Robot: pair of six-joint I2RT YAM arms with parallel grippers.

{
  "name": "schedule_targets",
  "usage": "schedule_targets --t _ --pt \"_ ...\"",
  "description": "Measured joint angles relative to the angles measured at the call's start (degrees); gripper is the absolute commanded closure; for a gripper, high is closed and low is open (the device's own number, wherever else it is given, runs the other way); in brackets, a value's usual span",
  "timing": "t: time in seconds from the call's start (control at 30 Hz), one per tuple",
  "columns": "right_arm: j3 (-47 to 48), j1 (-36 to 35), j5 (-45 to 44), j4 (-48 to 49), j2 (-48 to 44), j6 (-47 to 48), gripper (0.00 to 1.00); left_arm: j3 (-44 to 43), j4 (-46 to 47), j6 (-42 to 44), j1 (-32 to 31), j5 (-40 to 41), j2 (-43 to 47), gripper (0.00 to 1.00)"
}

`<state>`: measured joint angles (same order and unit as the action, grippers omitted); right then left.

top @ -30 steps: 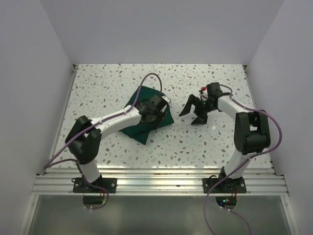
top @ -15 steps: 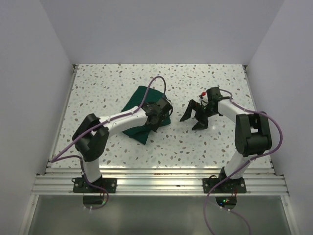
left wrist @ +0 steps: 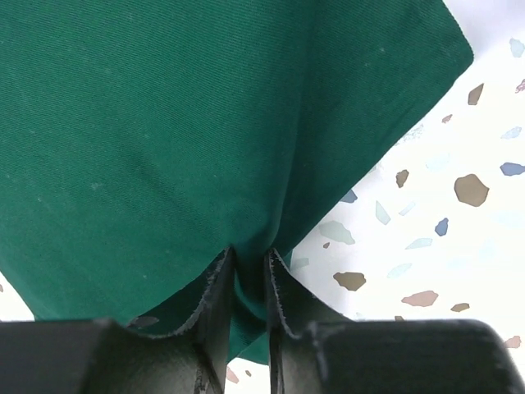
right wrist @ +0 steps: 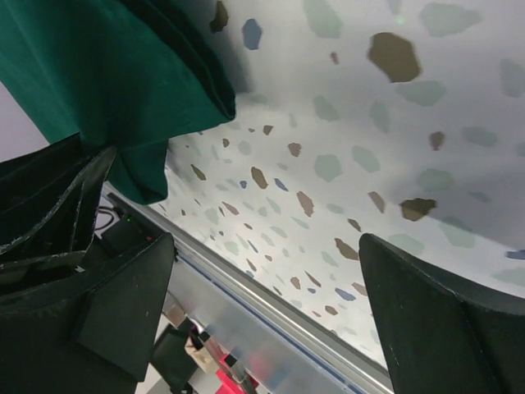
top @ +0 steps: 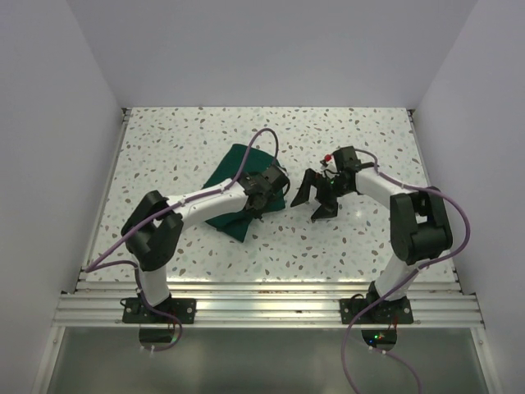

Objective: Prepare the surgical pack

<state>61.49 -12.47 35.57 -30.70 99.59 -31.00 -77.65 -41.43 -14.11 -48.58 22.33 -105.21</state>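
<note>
The surgical pack [top: 230, 167], a dark green fabric drape, lies folded on the speckled table left of centre. My left gripper [top: 268, 194] sits at its right edge. In the left wrist view the jaws [left wrist: 248, 264] pinch a raised fold of the green cloth [left wrist: 164, 123], with fabric filling the narrow gap. My right gripper [top: 312, 198] hovers just right of the drape, its fingers spread wide with nothing between them. In the right wrist view, the drape's corner [right wrist: 107, 74] lies to the upper left of the open right gripper [right wrist: 271, 304].
White walls close in the table [top: 344, 238] on the left, right and back. A metal rail [top: 262, 300] runs along the near edge by both arm bases. Bare speckled surface lies to the right of the drape and in front of it.
My left gripper's jaws have narrowed onto a fold at the drape's right edge. My right gripper has drifted left toward the drape, staying wide open.
</note>
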Motion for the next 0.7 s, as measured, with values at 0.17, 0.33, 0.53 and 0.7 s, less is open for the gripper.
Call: schedule_targets --t 0.17,0.33,0.53,0.7 --pt "1.53 -3.74 -0.04 1.05 0.07 -3.19 0.01 0.28 0.31 0.26 0.15 -0.94 0.00 1.00" --pt "3.21 -5.53 0.26 5.25 0.55 -8.76 0.11 0.28 0.28 0.26 0.66 -2.19 0.31 1.00" --pt "3.41 -6.97 1.68 12.74 2.45 -17.22 0.34 0.28 -0.20 0.17 1.55 -3.50 2.10 1.00" --pt "4.22 -8.28 1.95 16.09 5.03 -21.05 0.47 0.28 -0.92 0.20 1.70 -3.63 4.42 1.00"
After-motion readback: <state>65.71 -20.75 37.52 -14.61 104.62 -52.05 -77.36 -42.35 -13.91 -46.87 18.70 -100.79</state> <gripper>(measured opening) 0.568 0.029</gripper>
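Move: The left hand is on the fold of the green drape, its partly open fingers straddling the gathered cloth right at the tips, within 1 cm below. The drape's near corner points back about 8 cm behind that hand and 3 cm to its left. For the right hand, wide open, the drape's right corner lies some 6 cm to its left and 3 cm ahead, about level; the gathered fold is roughly 12 cm left of it and 2 cm back. The left fingers close shut on the gathered fold of green drape, pinching it, then start straight up with it, about 2 cm. Meanwhile the right hand heads left and somewhat forward to the drape's right corner, some 8 cm, rising a little and rolling its left side up about 10 degrees, its fingers coming in from wide open to a little over half around the cloth's edge. ##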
